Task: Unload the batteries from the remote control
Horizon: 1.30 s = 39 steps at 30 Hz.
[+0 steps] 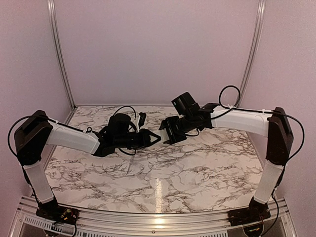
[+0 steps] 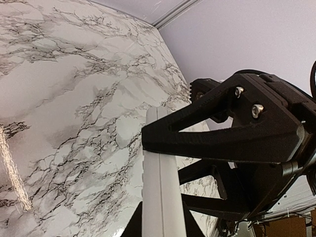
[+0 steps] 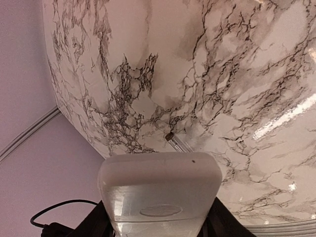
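Note:
The remote control (image 2: 160,182) is a slim white bar held in the air between both arms over the middle of the table. My left gripper (image 2: 162,217) is shut across its thickness, dark fingers pressing on both broad faces. My right gripper (image 3: 159,224) is shut across its width at the other end, where the remote control (image 3: 160,187) shows a ribbed oval thumb grip. In the top view my left gripper (image 1: 154,138) and my right gripper (image 1: 165,131) nearly meet tip to tip. From the left wrist view, the right gripper (image 2: 232,133) covers the bar's far end. The batteries are hidden.
A thin grey metallic rod (image 3: 175,140) with a dark end lies on the marble table (image 1: 197,173) below the grippers. Lilac walls and aluminium rails (image 1: 61,54) close in the back and sides.

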Each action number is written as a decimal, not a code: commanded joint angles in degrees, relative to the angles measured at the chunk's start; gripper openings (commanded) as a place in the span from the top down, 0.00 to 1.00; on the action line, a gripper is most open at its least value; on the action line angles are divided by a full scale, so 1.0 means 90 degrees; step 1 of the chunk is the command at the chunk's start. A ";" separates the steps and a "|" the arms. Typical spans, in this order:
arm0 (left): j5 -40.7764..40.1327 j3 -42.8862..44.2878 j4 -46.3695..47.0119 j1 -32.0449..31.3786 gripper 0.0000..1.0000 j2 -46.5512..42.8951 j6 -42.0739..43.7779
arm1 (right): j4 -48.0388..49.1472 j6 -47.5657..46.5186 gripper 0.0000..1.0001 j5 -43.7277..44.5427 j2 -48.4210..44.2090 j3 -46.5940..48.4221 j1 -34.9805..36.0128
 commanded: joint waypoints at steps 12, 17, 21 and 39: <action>0.0244 0.0518 -0.0944 -0.0023 1.00 -0.0163 0.0101 | 0.0239 -0.0846 0.02 -0.0130 -0.0451 -0.0222 -0.0005; 0.0050 0.0616 -0.1436 -0.0003 1.00 -0.0315 0.0175 | 0.0090 -0.1684 0.01 -0.0224 -0.0776 -0.0476 -0.0027; -0.0092 0.0875 -0.2056 0.0000 1.00 -0.0353 0.0349 | -0.0086 -0.2404 0.01 -0.0278 -0.1057 -0.0743 -0.0044; 0.0573 0.1378 -0.3646 0.0223 1.00 -0.0653 0.1268 | -0.1537 -0.6419 0.02 0.0380 -0.2196 -0.0978 -0.0102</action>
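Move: The remote control hangs in the air between the two hands, and both still grip it. Its middle is some 4 cm to the right of the left hand, a centimetre farther out and a centimetre lower; from the right hand it lies about 3 cm to the left and a centimetre below. The clear pen is on the table, about 12 cm to the left hand's left, 6 cm nearer the bases and 15 cm down. The right hand opens its fingers wide and lets go of the remote control, then draws away from it, back and to the right by about 9 cm in all, ending some 3 cm higher, while the hand turns counter-clockwise and its fingertips lift, some 45 degrees altogether. The left hand keeps its pinch on the other end of the remote and stays within a centimetre or so of its place, slowly rolling the remote by about 15 degrees with its own left side rising. ##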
